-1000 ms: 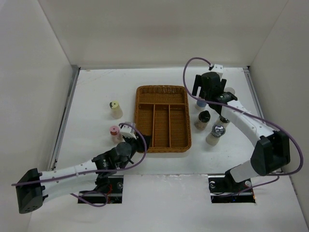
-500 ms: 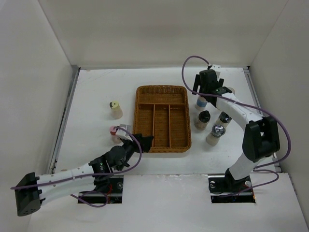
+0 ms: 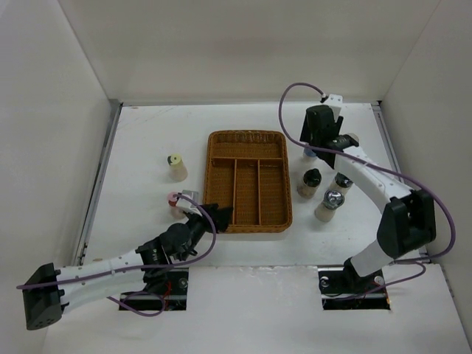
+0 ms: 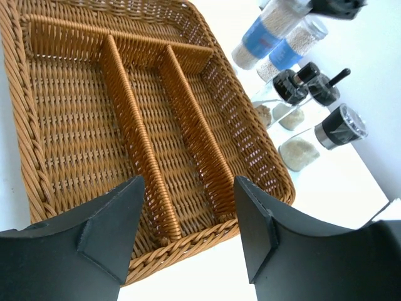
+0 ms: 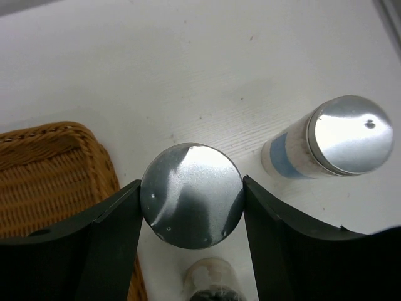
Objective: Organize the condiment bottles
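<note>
The condiment bottles stand on both sides of the brown wicker tray. My right gripper is shut on the lid of a silver-lidded, blue-labelled bottle, a finger pressing on each side; from above this bottle is just right of the tray. A second silver-lidded bottle stands beside it. My left gripper is open and holds nothing, hovering over the tray's near rim. A pink-topped shaker stands just left of that gripper.
A cream shaker stands alone at the left. Right of the tray stand two black-topped shakers and a chrome-topped one. The tray's compartments hold nothing. White walls enclose the table on three sides.
The right jaws, wide around the silver-lidded bottle a second ago, have closed onto its lid. The left gripper has barely moved, still beside the pink-topped shaker at the tray's near corner.
</note>
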Controlling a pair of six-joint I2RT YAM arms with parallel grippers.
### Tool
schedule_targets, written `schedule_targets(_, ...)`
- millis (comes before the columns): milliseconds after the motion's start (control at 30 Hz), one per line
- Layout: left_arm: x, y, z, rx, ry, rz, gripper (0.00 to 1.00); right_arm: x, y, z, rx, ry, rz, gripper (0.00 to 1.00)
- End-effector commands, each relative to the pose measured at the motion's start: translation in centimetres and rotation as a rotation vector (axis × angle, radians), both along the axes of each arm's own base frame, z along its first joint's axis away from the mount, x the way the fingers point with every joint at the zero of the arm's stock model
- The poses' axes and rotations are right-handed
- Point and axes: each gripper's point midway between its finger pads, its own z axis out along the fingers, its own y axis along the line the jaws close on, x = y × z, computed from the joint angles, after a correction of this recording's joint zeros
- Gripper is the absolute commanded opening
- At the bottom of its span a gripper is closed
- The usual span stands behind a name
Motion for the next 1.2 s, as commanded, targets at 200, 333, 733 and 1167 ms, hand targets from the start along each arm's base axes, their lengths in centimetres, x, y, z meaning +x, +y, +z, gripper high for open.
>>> schedule_targets(200, 0.1, 0.5, 1.7, -0.096, -0.044, 0.006, 0.57, -0.2, 10.2, 17.5, 0.082, -0.408, 0.177, 0.48)
schedule_targets(333, 0.5, 1.0, 1.4, -0.095, -0.031, 0.023, 0.57, 1.2, 17.3, 17.7, 0.125, -0.403, 0.301, 0.49)
schedule_targets(733, 0.5, 1.0, 1.3, -0.114, -0.017, 0.003, 0.57, 5.1, 30.2, 12.1, 0.113, -0.339, 0.460, 0.49)
schedule_targets(1167, 0.6, 0.9, 0.9, -0.117, -0.004, -0.004, 0.57, 5.2, 33.3, 2.5, 0.107, -0.209, 0.478, 0.70)
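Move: The blue-label shaker is already in the right fingers, just off the table. Its goal, the left end of the basket's far compartment, lies roughly 31 cm left of the right hand, 5 cm farther out and 10 cm lower. The second blue-label shaker stands about 12 cm to the hand's right and level with it; a dark-lidded bottle stands 12 cm back and 1 cm left. From the left hand, that compartment end is about 26 cm ahead, 1 cm left and 8 cm lower. The blue-label shaker, still pinched just under its silver lid, is carried by the right hand some 31 cm left in an arc: up about 16 cm, over the basket's right rim and across the far compartment, slightly forward, then down as far again into its far left corner. The wrist turns nearly 30 degrees counter-clockwise; the fingers keep their hold. ##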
